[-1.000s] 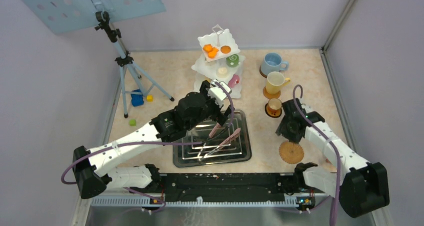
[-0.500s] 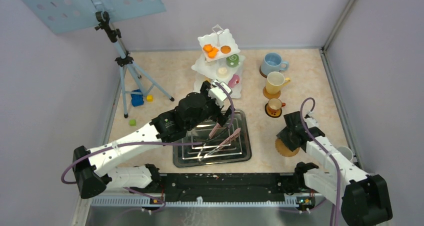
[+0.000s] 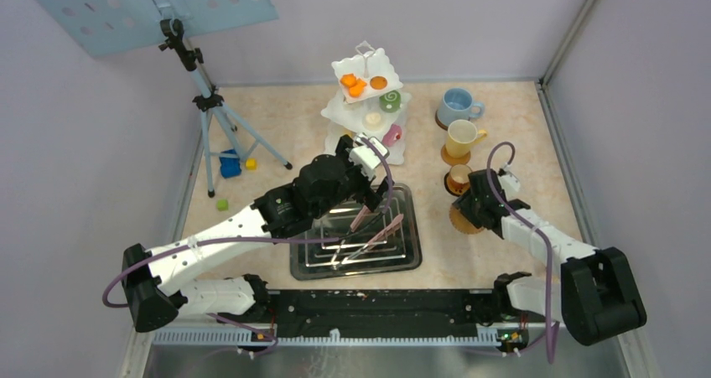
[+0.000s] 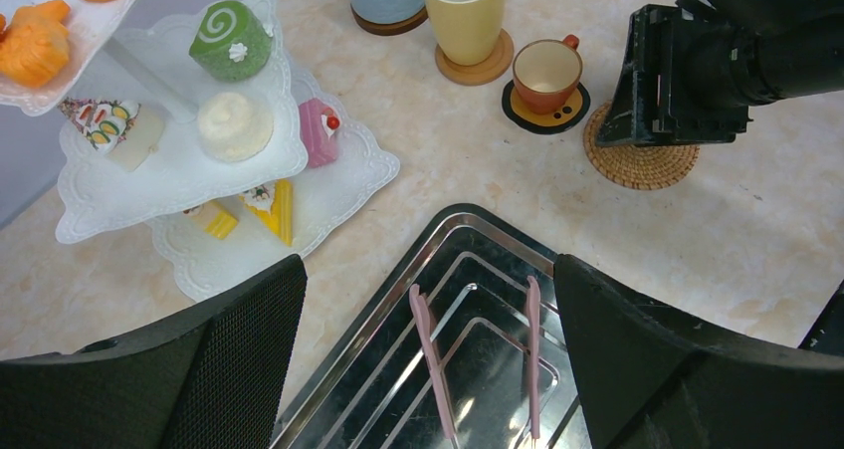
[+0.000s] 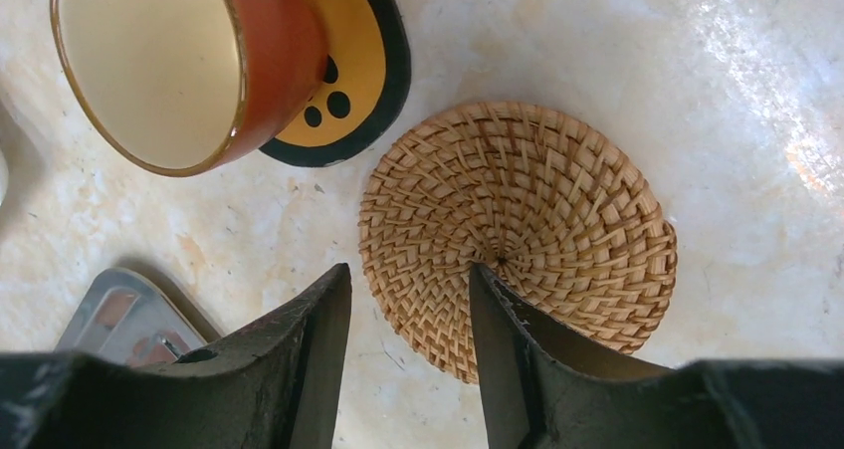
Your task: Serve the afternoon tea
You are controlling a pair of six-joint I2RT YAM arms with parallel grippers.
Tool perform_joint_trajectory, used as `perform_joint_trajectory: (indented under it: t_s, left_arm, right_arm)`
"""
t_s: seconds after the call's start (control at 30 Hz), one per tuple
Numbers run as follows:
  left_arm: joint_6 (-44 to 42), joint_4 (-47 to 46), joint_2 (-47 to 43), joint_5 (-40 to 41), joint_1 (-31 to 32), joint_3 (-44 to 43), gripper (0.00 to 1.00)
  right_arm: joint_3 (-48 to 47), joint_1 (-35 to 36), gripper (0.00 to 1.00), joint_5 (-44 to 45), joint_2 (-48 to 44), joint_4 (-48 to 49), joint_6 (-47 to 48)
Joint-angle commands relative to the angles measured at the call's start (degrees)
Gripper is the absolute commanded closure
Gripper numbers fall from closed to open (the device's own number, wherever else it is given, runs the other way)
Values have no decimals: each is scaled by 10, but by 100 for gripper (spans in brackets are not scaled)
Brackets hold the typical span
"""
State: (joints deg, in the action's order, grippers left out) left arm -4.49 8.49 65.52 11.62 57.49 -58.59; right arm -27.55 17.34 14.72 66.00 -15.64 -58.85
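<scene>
A woven round coaster (image 5: 537,230) lies flat on the table just in front of the brown mug (image 5: 159,61), which stands on a black and yellow coaster (image 5: 348,61). My right gripper (image 5: 410,270) is open over the woven coaster's (image 3: 461,220) back-left edge, one fingertip on its centre and the other on bare table. The yellow mug (image 3: 462,135) and blue mug (image 3: 457,106) stand behind on coasters. The white three-tier stand (image 3: 366,101) carries orange (image 3: 352,83), green swirl (image 4: 229,39) and pink (image 4: 316,130) pastries. My left gripper (image 4: 428,265) hangs wide open and empty above the tray.
A steel tray (image 3: 402,256) sits at the front centre with pink tongs (image 4: 430,354) lying in it. A tripod (image 3: 205,101) with a perforated blue board stands at the back left, with small blue (image 3: 230,163) and green (image 3: 222,204) blocks by its feet.
My right gripper has swung up and left toward the brown mug, and the woven coaster has slid along with it. The left arm has not moved.
</scene>
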Motion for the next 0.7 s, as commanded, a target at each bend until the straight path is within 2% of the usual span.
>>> perform_joint_trajectory:
  t_s: [0.0,0.1,0.17,0.23,0.3,0.37,0.47,0.57,0.67]
  left_arm:
    - [-2,-24,-11,10,2,0,1]
    - [-2,-25,-9,7,2,1,1]
    - [-1,-25,-9,3,2,0,1]
    - [1,-25,-8,3,3,1,1]
    - [0,-25,-8,3,3,1,1]
    - [1,-25,-6,3,3,1,1]
    - [2,-26,-4,0,3,1,1]
    - [4,-26,-3,-2,3,0,1]
    - [3,-26,-4,-4,3,0,1]
  right_arm:
    - [-34,-4,53,-15,0,-23,41]
    - [-64,-3,50,-8,-62,-61,102]
    - [-71,-3,48,29,-119,-81,136]
    - [-73,-4,48,80,-171,-106,174]
    - [-81,-4,41,167,-206,-146,172]
    - [-105,-7,39,279,-218,-227,117]
    - [-183,-38,34,386,-176,-436,-87]
    - [-254,-94,32,396,-115,-589,-219]
    - [-287,-178,20,360,-76,-628,-228]
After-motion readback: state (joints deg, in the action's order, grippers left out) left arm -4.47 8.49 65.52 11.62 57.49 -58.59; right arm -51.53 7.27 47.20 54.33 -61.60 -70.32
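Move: The white cup by the right edge stands about 24 cm right of the right hand and 14 cm back, roughly level with it. The woven coaster's middle is some 3 cm back, 1 cm right and 3 cm below; the orange cup stands 6 cm ahead, 2 cm left, about level. From the idle left hand the white cup is roughly 50 cm right, 12 cm back, 24 cm below. Right hand rises about 14 cm, then swings 15 cm right and back towards the white cup, turning clockwise, opening wider. ##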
